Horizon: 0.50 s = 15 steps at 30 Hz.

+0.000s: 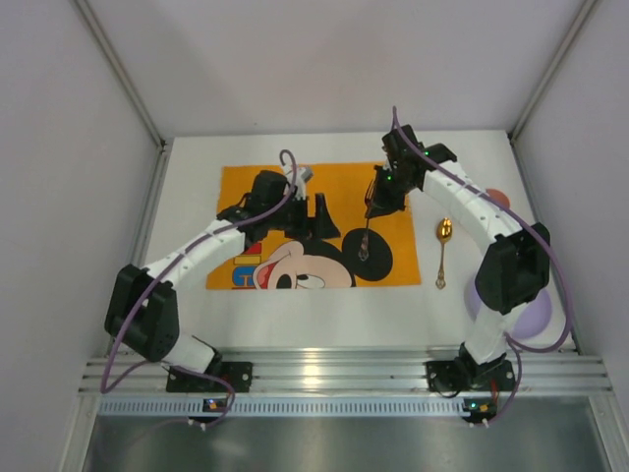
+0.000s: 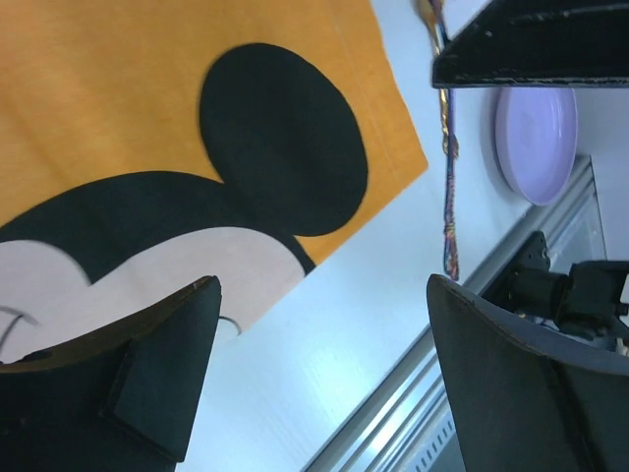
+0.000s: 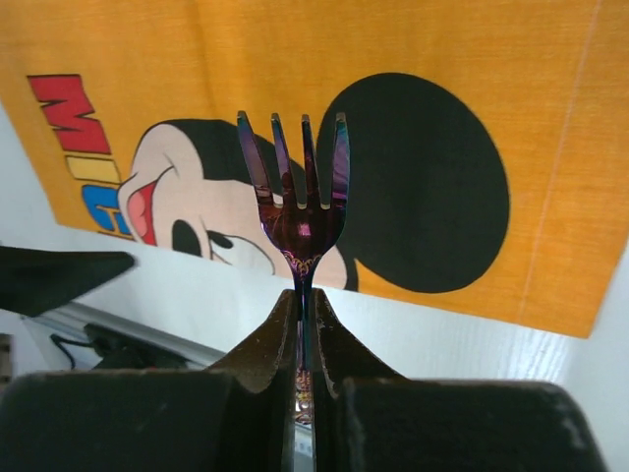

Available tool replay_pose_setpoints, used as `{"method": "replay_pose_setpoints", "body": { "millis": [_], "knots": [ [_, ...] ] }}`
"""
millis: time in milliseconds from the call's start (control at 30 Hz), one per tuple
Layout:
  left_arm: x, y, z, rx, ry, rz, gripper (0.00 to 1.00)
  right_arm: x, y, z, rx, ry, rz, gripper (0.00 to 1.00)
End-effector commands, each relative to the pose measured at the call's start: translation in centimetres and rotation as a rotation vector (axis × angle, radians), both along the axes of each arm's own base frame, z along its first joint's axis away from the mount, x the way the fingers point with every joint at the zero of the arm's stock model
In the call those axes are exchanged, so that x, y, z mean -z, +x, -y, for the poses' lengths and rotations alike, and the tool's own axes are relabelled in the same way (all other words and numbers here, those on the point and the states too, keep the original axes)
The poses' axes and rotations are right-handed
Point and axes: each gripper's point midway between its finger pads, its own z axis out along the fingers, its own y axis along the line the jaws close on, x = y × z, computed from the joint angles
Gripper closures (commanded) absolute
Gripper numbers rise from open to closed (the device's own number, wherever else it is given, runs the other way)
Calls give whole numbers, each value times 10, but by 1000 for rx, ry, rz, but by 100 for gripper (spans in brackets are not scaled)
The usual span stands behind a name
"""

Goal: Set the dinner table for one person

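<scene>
On the white dinner table (image 1: 324, 315) lies an orange Mickey Mouse placemat (image 1: 324, 187). My right gripper (image 1: 373, 209) hangs over the mat's right part, shut on the handle of an iridescent purple fork (image 1: 364, 243). In the right wrist view the fork (image 3: 300, 197) sticks out of the gripper (image 3: 305, 295) with its tines pointing away, above Mickey's black ear. My left gripper (image 1: 319, 218) hovers over the middle of the mat, open. The left wrist view shows this gripper (image 2: 322, 285) with nothing between its fingers, above the mat's near edge (image 2: 147, 98) and bare table.
A gold spoon (image 1: 444, 251) lies on the table just right of the mat, its handle (image 2: 449, 197) also in the left wrist view. A lavender plate (image 1: 536, 320) sits at the near right under the right arm, seen too in the left wrist view (image 2: 536, 143). A metal rail (image 1: 334, 374) runs along the near edge.
</scene>
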Motion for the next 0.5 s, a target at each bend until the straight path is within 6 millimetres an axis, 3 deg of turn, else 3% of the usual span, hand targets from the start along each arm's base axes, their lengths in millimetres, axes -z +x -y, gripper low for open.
{"method": "replay_pose_setpoints", "body": {
  "millis": [0, 167, 300, 333, 400, 433, 467],
  "knots": [
    [-19, -3, 44, 96, -74, 48, 10, -27, -5, -25, 5, 140, -11, 100],
    [-6, -17, 80, 184, -53, 27, 16, -40, -6, -31, 15, 195, 0, 100],
    [0, -17, 90, 206, -44, 18, 26, -43, -10, -32, 15, 209, -8, 100],
    [-2, -16, 93, 210, -47, 22, 43, -44, -12, -33, 17, 216, -8, 100],
    [0, -14, 95, 215, -47, 16, 65, -43, -13, -33, 17, 222, -14, 100],
    [0, -15, 97, 222, -52, 13, 100, -44, -13, -34, 19, 228, -12, 100],
    [1, -15, 98, 224, -51, 5, 100, -44, -14, -34, 16, 234, -14, 100]
  ]
}}
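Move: The fork, already gripped near its neck by my right hand, hangs in the air above the Mickey placemat. The end part of its handle lies about 12 cm to the right of my open left hand, some 2 cm back and 3 cm lower; from my right hand, it is about 8 cm back, 3 cm left and 3 cm down. The placemat's middle is 8 cm ahead of my left hand, about 16 cm below. The spoon lies some 19 cm right of my right hand, 6 cm back, 16 cm below. I take my left hand roughly 8 cm to the right, easing back and down about 3 cm each and turning some 10 degrees clockwise. As it slows at the fork I shut its wide-open fingers, pinching the end part of the handle. My right hand keeps its grip near the neck, carrying the fork a couple of centimetres left to meet it. ##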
